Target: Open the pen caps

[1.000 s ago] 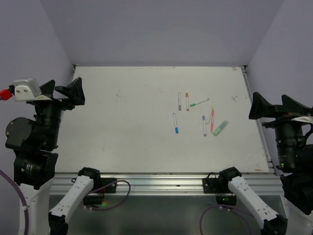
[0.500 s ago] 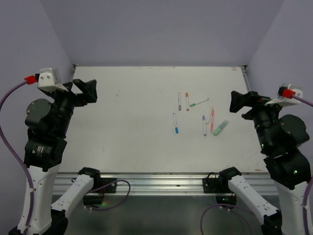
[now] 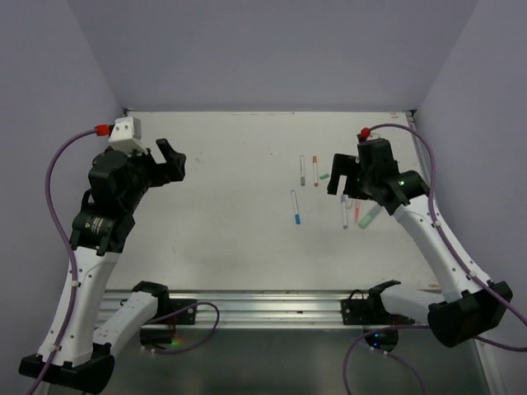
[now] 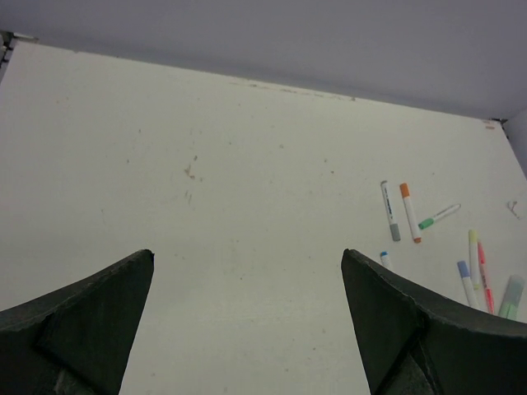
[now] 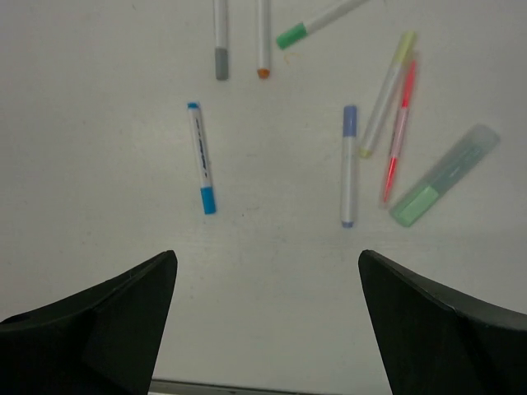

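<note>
Several white pens lie on the right half of the table, each with a coloured pen cap on its barrel. The right wrist view shows the blue cap (image 5: pixel 207 200), grey cap (image 5: pixel 221 63), orange cap (image 5: pixel 263 72), green cap (image 5: pixel 291 35), purple cap (image 5: pixel 350 119), a yellowish pen (image 5: pixel 387 95), a pink pen (image 5: pixel 398 132) and a mint green highlighter (image 5: pixel 445 175). My right gripper (image 5: pixel 265 253) hangs open above them (image 3: pixel 344 183), holding nothing. My left gripper (image 3: pixel 167 162) is open over the bare left half, far from the pens (image 4: pixel 247 251).
The white table (image 3: pixel 222 239) has purple walls behind and at both sides. A metal rail (image 3: pixel 263 306) runs along the near edge. The blue pen (image 3: pixel 295 206) lies apart, left of the cluster.
Both arms have come down and inward from their raised poses at the sides and reached out over the table. The right gripper now hovers over the pens. The pens have not moved.
</note>
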{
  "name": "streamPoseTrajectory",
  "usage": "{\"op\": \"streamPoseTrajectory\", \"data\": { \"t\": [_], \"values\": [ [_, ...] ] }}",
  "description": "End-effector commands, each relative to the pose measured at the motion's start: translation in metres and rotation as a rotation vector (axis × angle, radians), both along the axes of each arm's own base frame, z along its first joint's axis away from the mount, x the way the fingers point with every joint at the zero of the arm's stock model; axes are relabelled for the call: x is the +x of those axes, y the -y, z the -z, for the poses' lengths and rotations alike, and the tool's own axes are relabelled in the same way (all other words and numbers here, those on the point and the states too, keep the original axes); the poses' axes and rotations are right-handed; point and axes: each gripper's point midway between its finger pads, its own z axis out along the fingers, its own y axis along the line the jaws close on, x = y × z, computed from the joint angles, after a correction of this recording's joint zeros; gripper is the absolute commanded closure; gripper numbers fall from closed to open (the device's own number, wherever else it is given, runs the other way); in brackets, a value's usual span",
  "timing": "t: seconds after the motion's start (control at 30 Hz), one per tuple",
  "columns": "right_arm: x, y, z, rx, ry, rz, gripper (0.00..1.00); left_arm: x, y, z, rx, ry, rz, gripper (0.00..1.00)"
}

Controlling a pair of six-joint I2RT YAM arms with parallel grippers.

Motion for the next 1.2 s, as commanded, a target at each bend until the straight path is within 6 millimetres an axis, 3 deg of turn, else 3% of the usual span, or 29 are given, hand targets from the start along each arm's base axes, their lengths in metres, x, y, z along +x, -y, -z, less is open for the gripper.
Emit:
{"op": "streamPoseTrajectory", "data": {
  "t": [0.0,0.23,0.43,0.6,0.87,1.17],
  "values": [
    [-0.014,-0.023,0.033,0.065,-0.121,-0.037,0.04,-0.002,0.009,0.021,-0.035,-0.066,0.036,0.00],
    [-0.008,-0.043,0.099,-0.056,-0.233,-0.059,0.11,0.005,0.019,0.052,-0.050,-0.151,0.076,0.00],
    [0.002,-0.071,0.137,-0.065,-0.274,-0.102,0.20,0.011,0.022,0.079,-0.044,-0.235,0.073,0.00],
    [0.014,-0.089,0.151,-0.054,-0.264,-0.111,0.30,0.012,0.024,0.088,-0.048,-0.258,0.083,0.00],
    [0.016,-0.107,0.179,-0.069,-0.299,-0.135,0.43,0.015,0.025,0.100,-0.043,-0.295,0.084,0.00],
    [0.016,-0.106,0.207,-0.134,-0.334,-0.094,0.52,0.019,0.027,0.103,-0.041,-0.306,0.094,0.00]
  ]
}}
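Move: The blue-capped pen lies about 12 cm to the right hand's left, its middle 6 cm ahead and some 23 cm below, with the cap at its near end. About 16 cm to the right of that pen and nearly level with it lies the purple-capped marker; 14 cm beyond it and 3 cm to its right is the grey-capped marker. From the left hand the blue-capped pen lies some 32 cm right, 7 cm ahead and 34 cm down. The right hand sinks about 21 cm and swings some 11 cm left, down towards the cap end of the blue-capped pen, tipping its fingers some 25 degrees further down while they close from wide open to about half and end just over the cap, no touch to be seen. Meanwhile the empty, open left hand sinks about 10 cm well off to the left over bare table, tipping its fingers down too. ##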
